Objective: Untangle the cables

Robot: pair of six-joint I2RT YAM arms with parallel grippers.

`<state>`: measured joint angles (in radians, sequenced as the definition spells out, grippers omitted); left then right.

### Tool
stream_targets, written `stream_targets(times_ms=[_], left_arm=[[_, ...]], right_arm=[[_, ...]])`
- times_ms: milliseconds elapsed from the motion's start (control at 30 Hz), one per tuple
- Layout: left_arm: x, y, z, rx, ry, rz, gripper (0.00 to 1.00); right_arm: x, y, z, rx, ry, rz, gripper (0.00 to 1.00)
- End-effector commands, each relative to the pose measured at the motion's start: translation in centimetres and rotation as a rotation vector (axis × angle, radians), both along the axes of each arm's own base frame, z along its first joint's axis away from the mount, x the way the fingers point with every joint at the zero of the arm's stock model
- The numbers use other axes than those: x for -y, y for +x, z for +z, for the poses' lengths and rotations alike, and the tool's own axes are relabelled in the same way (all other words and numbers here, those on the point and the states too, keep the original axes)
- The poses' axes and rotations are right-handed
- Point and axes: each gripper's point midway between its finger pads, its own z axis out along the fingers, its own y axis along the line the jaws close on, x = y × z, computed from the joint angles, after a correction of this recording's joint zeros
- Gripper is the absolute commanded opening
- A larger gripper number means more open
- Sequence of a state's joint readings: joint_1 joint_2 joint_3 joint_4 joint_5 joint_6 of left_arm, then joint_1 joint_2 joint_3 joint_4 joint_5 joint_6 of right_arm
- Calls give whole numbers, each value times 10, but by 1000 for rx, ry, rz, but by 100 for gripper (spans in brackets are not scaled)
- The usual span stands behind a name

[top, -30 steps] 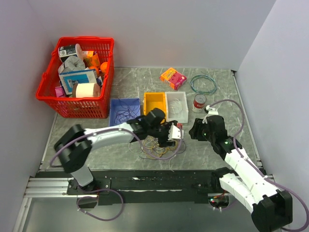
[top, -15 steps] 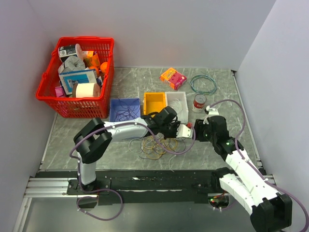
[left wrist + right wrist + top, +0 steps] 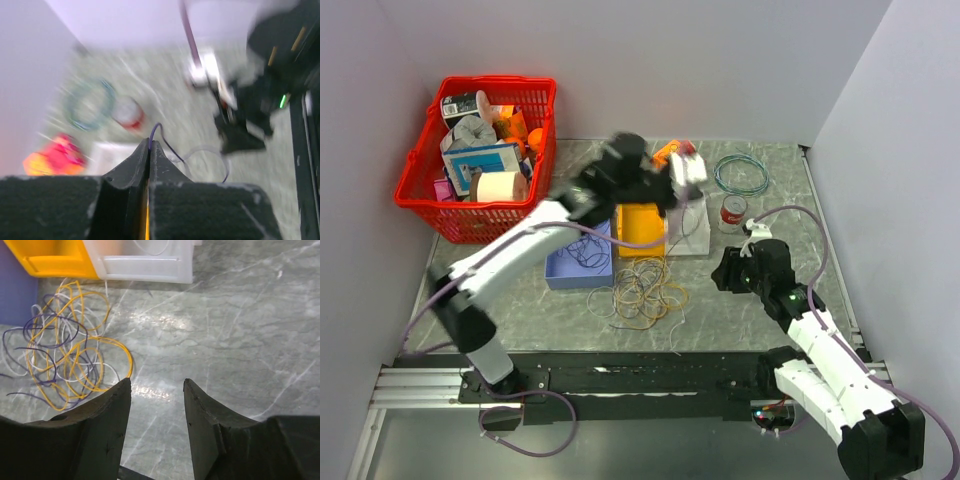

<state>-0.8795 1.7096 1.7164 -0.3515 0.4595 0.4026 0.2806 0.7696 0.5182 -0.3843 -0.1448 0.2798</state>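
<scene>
The cables (image 3: 645,290) lie as a loose heap of purple, yellow-orange and white loops on the table, just in front of the trays. My left gripper (image 3: 690,172) is raised high over the white tray and blurred by motion. The left wrist view shows my left gripper (image 3: 150,143) shut on a thin purple cable (image 3: 169,148) that loops out past the tips. To the right of the heap, low over bare table, my right gripper (image 3: 725,272) is open and holds nothing. In the right wrist view the cables (image 3: 65,360) lie left of my right gripper (image 3: 156,385).
Blue tray (image 3: 578,255), yellow tray (image 3: 642,218) and white tray (image 3: 688,228) stand in a row behind the heap. A red basket (image 3: 420,165) full of items is at back left. A teal wire coil (image 3: 741,173), a red can (image 3: 732,212) and an orange-pink box (image 3: 672,155) sit at back right.
My left gripper has shut on a purple cable at the heap and swung up and back over the trays. The right arm has hardly moved.
</scene>
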Motion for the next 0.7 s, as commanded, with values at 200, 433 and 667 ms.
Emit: stream_targets(times_ms=[200,433,667], left_arm=[[-117,7,224,175,-509,244,2],[-206,-4,364,562,-750,439,1],[-220,-38,426,558,-904,372,1]], right_arm=[[-26,21,47,100,107,84,53],[-52,30,73,165,185,185,56],[-143,5,140,461,180,625,83]])
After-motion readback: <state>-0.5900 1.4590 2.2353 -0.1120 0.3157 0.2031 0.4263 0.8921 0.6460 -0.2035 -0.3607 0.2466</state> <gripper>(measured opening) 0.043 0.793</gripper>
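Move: My left hand, shut on a strand of purple cable, is high up; the middle of the cable pile lies about 25 cm below it, 7 cm to its left and 5 cm back. The blue box is some 22 cm left, 6 cm ahead, the yellow tray 12 cm ahead and 8 cm left, the white tray 12 cm ahead and 3 cm right. From my half-open right hand the pile is 15 cm left, level, 10 cm down; the white tray 16 cm ahead, 6 cm left. I keep the purple strand pinched and haul it quickly up, away from the pile, by nearly 40 cm, my left hand swinging some 20 cm left to the blue box's side while its fingers tip from slightly downward to well upward. My right hand, touching nothing, rises about 6 cm, moves 8 cm left towards above the pile, turning counter-clockwise and opening wider, mostly late. ##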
